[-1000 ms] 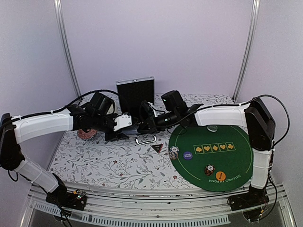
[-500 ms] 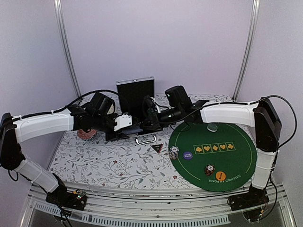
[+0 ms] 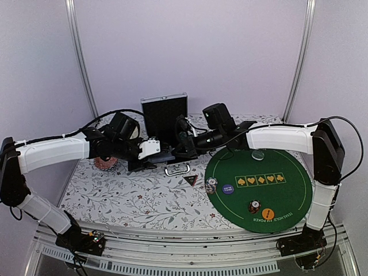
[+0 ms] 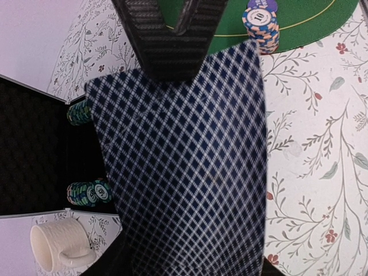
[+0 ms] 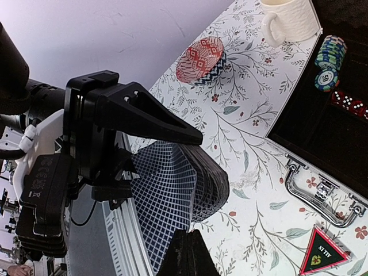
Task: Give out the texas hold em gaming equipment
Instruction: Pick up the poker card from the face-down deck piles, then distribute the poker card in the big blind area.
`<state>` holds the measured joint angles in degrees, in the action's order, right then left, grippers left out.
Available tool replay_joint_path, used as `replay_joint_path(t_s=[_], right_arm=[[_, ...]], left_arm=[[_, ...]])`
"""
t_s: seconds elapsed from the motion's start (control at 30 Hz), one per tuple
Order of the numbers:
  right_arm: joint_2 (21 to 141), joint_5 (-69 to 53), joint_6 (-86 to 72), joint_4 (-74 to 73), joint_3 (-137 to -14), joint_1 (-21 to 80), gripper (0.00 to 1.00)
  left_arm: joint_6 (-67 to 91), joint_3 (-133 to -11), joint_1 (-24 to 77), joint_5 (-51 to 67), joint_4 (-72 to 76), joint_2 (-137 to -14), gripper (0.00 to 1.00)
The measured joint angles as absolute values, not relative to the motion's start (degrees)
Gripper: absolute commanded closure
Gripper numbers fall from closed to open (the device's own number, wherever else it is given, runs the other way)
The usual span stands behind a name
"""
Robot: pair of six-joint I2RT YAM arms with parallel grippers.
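Note:
My left gripper [image 3: 162,154] is part open around a deck of blue-checked playing cards [image 5: 210,175], held above the floral tablecloth. My right gripper [image 5: 190,246] is shut on the edge of the top card [image 4: 184,172], which is peeled away from the deck and fills the left wrist view. On the green poker mat [image 3: 287,192] sit a striped chip stack [image 3: 211,185], a purple button [image 3: 228,188], another chip stack [image 3: 253,206] and an orange button [image 3: 267,214]. A dark triangular marker [image 3: 190,180] lies just left of the mat.
An open black case [image 3: 165,115] stands at the back, with green chips [image 5: 329,60] and red dice [image 5: 348,102] inside and a metal handle [image 3: 177,169] in front. A cream mug [image 5: 290,20] and a red patterned bowl [image 3: 106,163] are on the cloth.
My right arm has shifted back and to the right, drawing its gripper and the pinched card slightly away from the deck. The left arm has stayed still.

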<state>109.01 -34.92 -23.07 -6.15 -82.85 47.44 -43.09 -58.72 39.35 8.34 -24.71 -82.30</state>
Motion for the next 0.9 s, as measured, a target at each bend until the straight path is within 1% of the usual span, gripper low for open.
replay_joint_path(t_s=[0.2, 0.57, 0.73, 0.9], right_arm=[[108.2, -34.8, -23.0, -6.1, -81.7, 46.8, 0.98], [102.4, -33.8, -22.8, -6.5, -77.3, 43.4, 0.98], [96.7, -31.9, -21.3, -9.8, -74.5, 39.6, 0.98], [87.2, -29.8, -19.2, -13.8, -69.1, 32.1, 0.98]], left_arm=[[-43.1, -58.7, 39.4, 8.3, -24.7, -82.3, 0.52], [-43.1, -58.7, 39.4, 8.0, -24.7, -82.3, 0.52], [-43.1, -58.6, 39.4, 8.0, -24.7, -82.3, 0.52], [-43.0, -58.4, 39.4, 8.0, -24.8, -82.3, 0.52]])
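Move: My right hand pinches the end of a card still lying against the deck, whose middle is about 5 cm to its left and 6 below. The poker mat's centre is some 30 cm to its right, level with it and about 18 down. The ALL IN triangle is about 5 cm right and 3 ahead, the chip stack on the mat's edge 13 right and 1 ahead. From my left hand the mat's centre lies roughly 37 cm right. I keep my left hand still, holding the deck, and draw the pinched card off it with my right: slowly at first, then faster, about 15 cm to the right towards the poker mat, edging forward and rising some 5 cm each. My right wrist swings clockwise by nearly 20 degrees and its fingers stay shut on the card. ##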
